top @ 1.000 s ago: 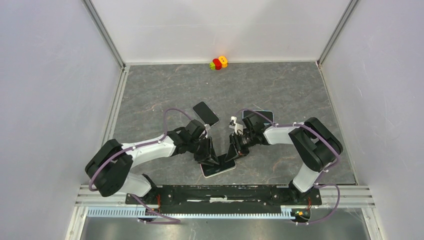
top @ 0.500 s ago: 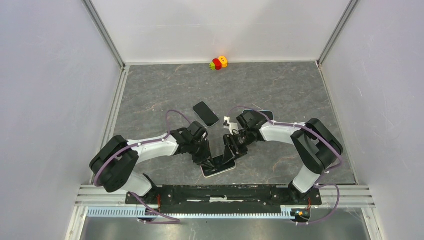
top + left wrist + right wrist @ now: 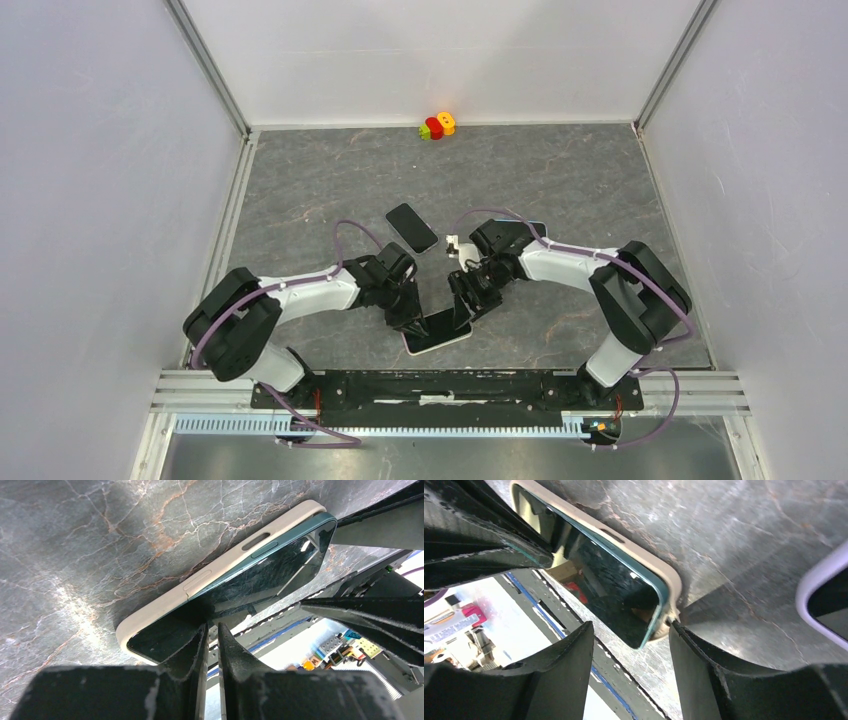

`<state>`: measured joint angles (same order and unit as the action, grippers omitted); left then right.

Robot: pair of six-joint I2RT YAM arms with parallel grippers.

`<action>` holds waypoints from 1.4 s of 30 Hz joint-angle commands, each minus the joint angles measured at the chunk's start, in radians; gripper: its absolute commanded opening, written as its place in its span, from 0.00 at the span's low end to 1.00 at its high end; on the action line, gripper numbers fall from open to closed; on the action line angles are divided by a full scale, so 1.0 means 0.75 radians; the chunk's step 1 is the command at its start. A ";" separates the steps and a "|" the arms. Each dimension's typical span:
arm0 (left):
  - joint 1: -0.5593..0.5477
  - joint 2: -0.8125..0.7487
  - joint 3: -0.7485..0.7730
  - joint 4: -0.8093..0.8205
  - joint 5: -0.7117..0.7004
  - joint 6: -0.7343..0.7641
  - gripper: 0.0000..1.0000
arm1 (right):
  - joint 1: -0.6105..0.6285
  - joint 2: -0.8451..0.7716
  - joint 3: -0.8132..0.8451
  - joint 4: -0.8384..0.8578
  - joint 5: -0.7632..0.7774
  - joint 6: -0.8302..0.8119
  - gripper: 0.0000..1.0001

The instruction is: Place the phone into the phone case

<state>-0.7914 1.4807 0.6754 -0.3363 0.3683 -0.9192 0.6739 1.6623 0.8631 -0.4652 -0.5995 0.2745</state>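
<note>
A dark phone (image 3: 440,326) with a teal rim lies face up in a cream phone case (image 3: 432,347) on the grey table near the front edge. In the left wrist view the phone (image 3: 260,575) sits in the case (image 3: 220,570) at one end, while the far end's teal rim stands proud. My left gripper (image 3: 212,627) is shut with only a slit between its fingers, tips down on the glass. My right gripper (image 3: 629,630) is open across the phone's corner (image 3: 644,630), one finger against the case (image 3: 644,552).
A second black phone (image 3: 412,227) lies behind the grippers. A phone in a pale lilac case (image 3: 824,600) lies partly under the right arm (image 3: 560,262). A small red, green and orange toy (image 3: 438,125) stands at the back wall.
The left gripper's fingers have closed and its tips have settled on the phone's glass. The right gripper has opened wider and shifted slightly toward the phone's corner.
</note>
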 commanded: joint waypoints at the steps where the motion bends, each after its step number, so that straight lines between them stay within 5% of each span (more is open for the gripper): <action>1: -0.002 0.059 0.014 -0.067 -0.087 0.019 0.18 | -0.037 -0.040 0.013 -0.203 0.366 -0.128 0.61; 14: -0.003 0.080 0.035 -0.073 -0.070 0.041 0.18 | -0.082 -0.109 -0.056 -0.042 0.066 -0.054 0.59; 20: -0.002 0.082 0.029 -0.071 -0.068 0.044 0.18 | -0.107 -0.034 -0.118 0.071 0.003 -0.017 0.47; 25: -0.002 0.084 0.030 -0.071 -0.067 0.047 0.18 | -0.109 0.031 -0.086 0.020 0.076 -0.064 0.35; 42: -0.006 0.173 0.163 -0.071 -0.054 0.047 0.18 | -0.013 0.065 -0.134 -0.124 0.545 -0.174 0.18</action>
<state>-0.7933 1.5646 0.7589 -0.3695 0.3946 -0.9180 0.6353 1.6524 0.8116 -0.4698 -0.5491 0.2371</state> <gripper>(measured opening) 0.177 0.196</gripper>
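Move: The phone lies in the beige case with its right end standing proud. Its middle is about 6 cm left of the right hand, 2 cm back and 2 cm below, so the half-open fingers straddle that raised end. From the left hand the middle is some 3 cm right and 1 cm ahead, just below. The purple-cased phone is roughly 12 cm ahead and 14 cm right of the right hand, the blue-cased phone 19 cm ahead and 12 cm right. The phone's proud right end is what the right hand works on: it swings right off it by nearly 4 cm and slightly forward, then comes back left about 1.5 cm while sinking just over 1 cm, its fingers closing to nearly shut against the near right corner of phone and case. The left hand's closed tips keep resting on the phone's left part, edging about 1 cm right. ##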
